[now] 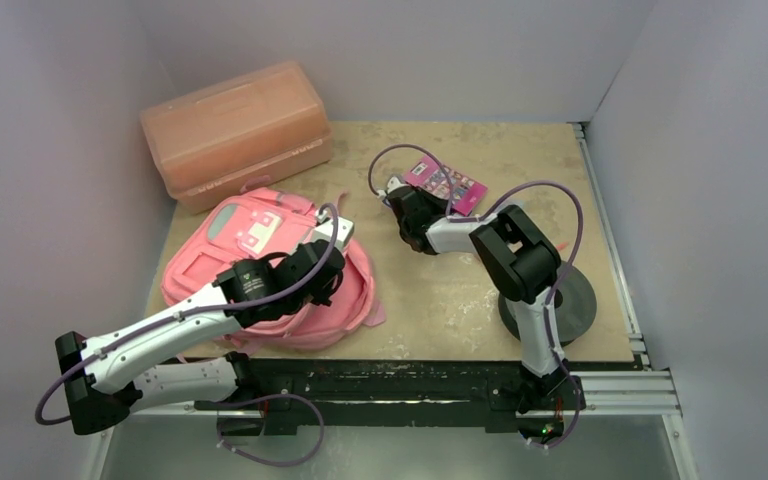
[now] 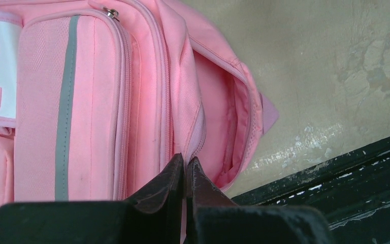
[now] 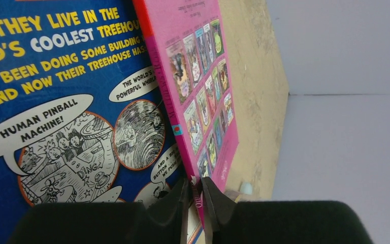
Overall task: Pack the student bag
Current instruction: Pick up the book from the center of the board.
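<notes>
The student bag (image 1: 260, 250), a soft pink backpack with grey strips, lies flat at the left of the table. Its main compartment gapes open along the side (image 2: 233, 127). My left gripper (image 1: 325, 265) (image 2: 185, 160) is shut on the bag's pink zip edge at that opening. A thin pink book (image 1: 447, 183) (image 3: 198, 66) lies at the back middle of the table. My right gripper (image 1: 397, 195) (image 3: 196, 183) is shut on the book's spine at its near corner. A blue comic-style book cover (image 3: 56, 101) lies right beside the pink one.
A salmon-orange translucent plastic box (image 1: 235, 130) stands at the back left behind the bag. A dark round disc (image 1: 575, 300) lies by the right arm's base. The black rail (image 2: 335, 173) runs along the near table edge. Grey walls enclose the table.
</notes>
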`<state>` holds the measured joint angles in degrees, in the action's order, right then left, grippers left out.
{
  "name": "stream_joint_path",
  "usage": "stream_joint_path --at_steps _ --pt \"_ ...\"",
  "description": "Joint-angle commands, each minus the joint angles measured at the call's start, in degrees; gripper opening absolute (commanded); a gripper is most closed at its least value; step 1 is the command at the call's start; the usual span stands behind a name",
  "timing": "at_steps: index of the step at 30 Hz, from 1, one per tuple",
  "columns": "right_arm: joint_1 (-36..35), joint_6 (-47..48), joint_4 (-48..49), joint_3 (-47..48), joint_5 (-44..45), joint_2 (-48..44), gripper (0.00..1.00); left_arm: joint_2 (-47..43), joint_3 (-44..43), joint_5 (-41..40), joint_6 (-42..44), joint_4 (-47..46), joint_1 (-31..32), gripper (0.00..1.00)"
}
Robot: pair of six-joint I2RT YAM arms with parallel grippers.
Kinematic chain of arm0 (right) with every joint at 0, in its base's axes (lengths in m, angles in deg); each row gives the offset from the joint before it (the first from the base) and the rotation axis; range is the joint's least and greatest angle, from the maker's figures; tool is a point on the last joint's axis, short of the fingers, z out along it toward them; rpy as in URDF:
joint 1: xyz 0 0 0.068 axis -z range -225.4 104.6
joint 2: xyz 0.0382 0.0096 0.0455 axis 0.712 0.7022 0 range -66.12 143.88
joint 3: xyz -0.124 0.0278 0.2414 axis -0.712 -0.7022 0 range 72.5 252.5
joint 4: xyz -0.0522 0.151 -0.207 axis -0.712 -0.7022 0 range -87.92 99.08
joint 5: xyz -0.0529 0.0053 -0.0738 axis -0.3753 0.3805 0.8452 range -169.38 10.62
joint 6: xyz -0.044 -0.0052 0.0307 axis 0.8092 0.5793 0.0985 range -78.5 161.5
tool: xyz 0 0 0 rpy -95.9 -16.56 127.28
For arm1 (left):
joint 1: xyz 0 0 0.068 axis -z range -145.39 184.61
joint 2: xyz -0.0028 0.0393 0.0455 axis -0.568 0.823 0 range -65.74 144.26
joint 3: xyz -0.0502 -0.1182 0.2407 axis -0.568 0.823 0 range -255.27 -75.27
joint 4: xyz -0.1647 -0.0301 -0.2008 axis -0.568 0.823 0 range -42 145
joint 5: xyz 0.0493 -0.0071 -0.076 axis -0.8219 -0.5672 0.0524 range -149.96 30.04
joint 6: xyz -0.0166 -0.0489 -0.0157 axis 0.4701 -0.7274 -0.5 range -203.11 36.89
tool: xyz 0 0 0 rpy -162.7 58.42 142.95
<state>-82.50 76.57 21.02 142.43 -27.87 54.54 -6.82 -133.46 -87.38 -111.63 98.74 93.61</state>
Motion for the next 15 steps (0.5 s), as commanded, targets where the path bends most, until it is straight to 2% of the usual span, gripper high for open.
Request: stream_joint_path --at_steps 1,3,7,9,11,15 --pt "0.1 -0.1 1.2 1.7 -0.5 0.2 0.10 -1.7 0.2 -0.9 -1.1 -0.7 0.1 0.00" --pt "0.1 0.4 1.9 1.6 -0.5 -0.3 0.00 -1.6 0.2 -0.9 -1.2 -0.7 0.1 0.00" --pt "0.0 1.2 2.2 2.0 0.2 -2.6 0.00 -1.3 0.0 -0.3 -1.4 -0.9 0.2 0.01" --pt "0.0 1.1 1.8 2.0 0.0 -5.3 0.00 -1.6 0.5 0.8 -1.4 -2.0 0.2 0.06" --pt "0.1 0.1 0.6 1.7 -1.4 -9.2 0.00 -2.8 1.7 2.1 -1.5 -3.9 0.1 0.20" --pt "0.3 -6.8 -8.1 2.7 -7.7 -15.2 0.00 -6.0 4.4 4.5 -1.7 -9.5 0.1 0.55"
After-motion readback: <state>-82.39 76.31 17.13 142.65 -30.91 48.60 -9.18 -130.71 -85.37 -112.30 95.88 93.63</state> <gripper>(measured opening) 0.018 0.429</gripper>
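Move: The pink book's spine already stands between the right fingers near its right-hand end; the book's middle lies about 6 cm ahead and 2 cm to the left, a centimetre lower. The blue book's middle is some 6 cm to the right hand's left and 1 cm back, 2 cm below. The left hand holds the bag's opening edge; the bag's middle is about 11 cm to its left, 6 cm ahead and 9 cm below. Close the right fingers the rest of the way to pinch the pink book by its spine, hold there briefly, then lift it straight up about 3.5 cm, off the blue book. Meanwhile keep the left hand almost in place and, late on, open its fingers nearly halfway to let go of the bag's edge. ##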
